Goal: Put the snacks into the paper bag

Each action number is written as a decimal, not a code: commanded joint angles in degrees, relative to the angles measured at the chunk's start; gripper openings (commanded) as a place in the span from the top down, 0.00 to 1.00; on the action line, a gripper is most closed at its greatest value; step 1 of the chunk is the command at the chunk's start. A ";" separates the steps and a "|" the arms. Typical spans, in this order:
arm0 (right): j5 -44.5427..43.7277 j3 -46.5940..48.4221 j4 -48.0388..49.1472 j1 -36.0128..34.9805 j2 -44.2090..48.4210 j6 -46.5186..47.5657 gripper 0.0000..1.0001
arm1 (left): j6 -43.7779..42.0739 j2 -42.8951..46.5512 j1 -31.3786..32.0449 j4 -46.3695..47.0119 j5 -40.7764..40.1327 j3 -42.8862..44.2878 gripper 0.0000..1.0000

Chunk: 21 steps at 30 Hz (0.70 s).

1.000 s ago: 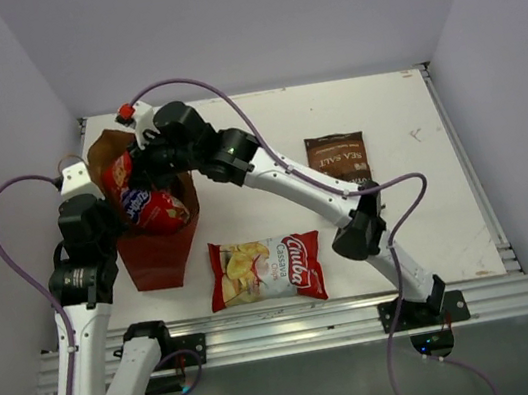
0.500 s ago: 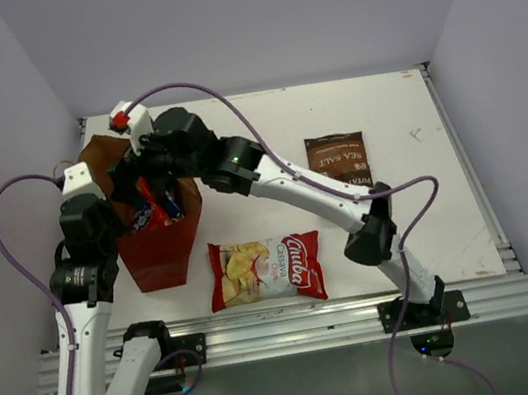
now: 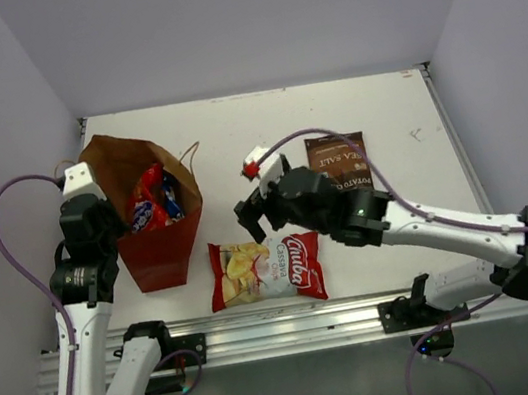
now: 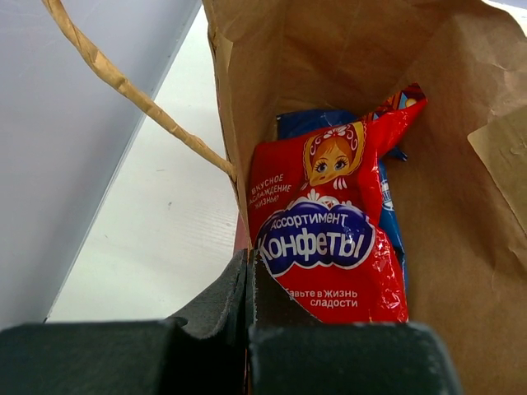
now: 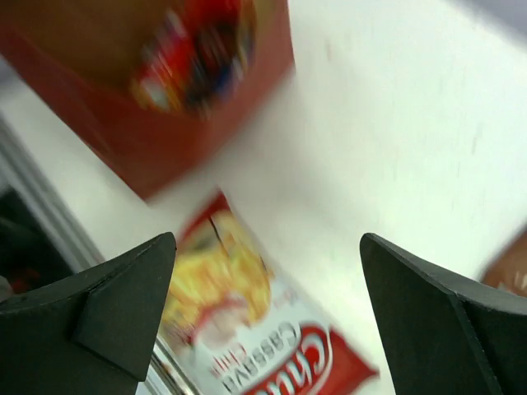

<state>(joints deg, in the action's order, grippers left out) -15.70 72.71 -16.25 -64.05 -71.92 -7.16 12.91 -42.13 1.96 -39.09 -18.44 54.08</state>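
The red paper bag [image 3: 157,254] stands open at the table's left. Inside it lie a red snack bag with a blue oval logo [image 4: 329,239] and a blue one [image 4: 394,234] under it. My left gripper [image 4: 249,276] is shut on the paper bag's left wall [image 4: 226,99], holding the mouth open. The red-white cassava chips [image 3: 266,270] lie flat to the right of the paper bag. Well above their back edge hovers my right gripper [image 3: 260,220], open and holding nothing; its wrist view is blurred. The dark brown sea salt bag [image 3: 337,160] lies further back on the right.
The white table [image 3: 412,112] is walled on the left, back and right. A metal rail [image 3: 296,326] runs along its near edge, close to the cassava chips. The paper bag's string handle [image 4: 132,90] hangs over its left side.
My right gripper let the red snack bag go into the paper bag and opened. It then pulled out to the right and forward, over the cassava chips. The left arm stayed put.
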 commanded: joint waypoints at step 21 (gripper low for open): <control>-1.97 -29.11 -0.45 -0.02 -3.49 -17.97 0.02 | -0.43 1.09 0.15 3.67 2.44 -0.12 1.00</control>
<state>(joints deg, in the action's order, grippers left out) -21.15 44.95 -19.03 -64.07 -75.07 -21.52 12.88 -41.54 1.96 -38.96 -16.69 53.76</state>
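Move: The Chuba chips bag lies flat about 30 cm below the open right hand, 5 cm back from it and nearly level sideways. From that hand, the paper bag stands roughly 24 cm to the left and 4 cm ahead, its middle some 20 cm lower; the Kettle bag lies 23 cm to the right, 18 cm ahead and 30 cm down. From the left hand, the Chuba bag is some 27 cm right, 8 cm back and 23 cm below. With no contact yet, the right hand plunges towards the red right-hand end of the Chuba bag, down some 24 cm in all and 8 cm to the right, easing back slightly. Most of the drop comes fast, then it checks, lifts a touch and sinks again; the fingers stay wide open and tip about 30 degrees further down. ##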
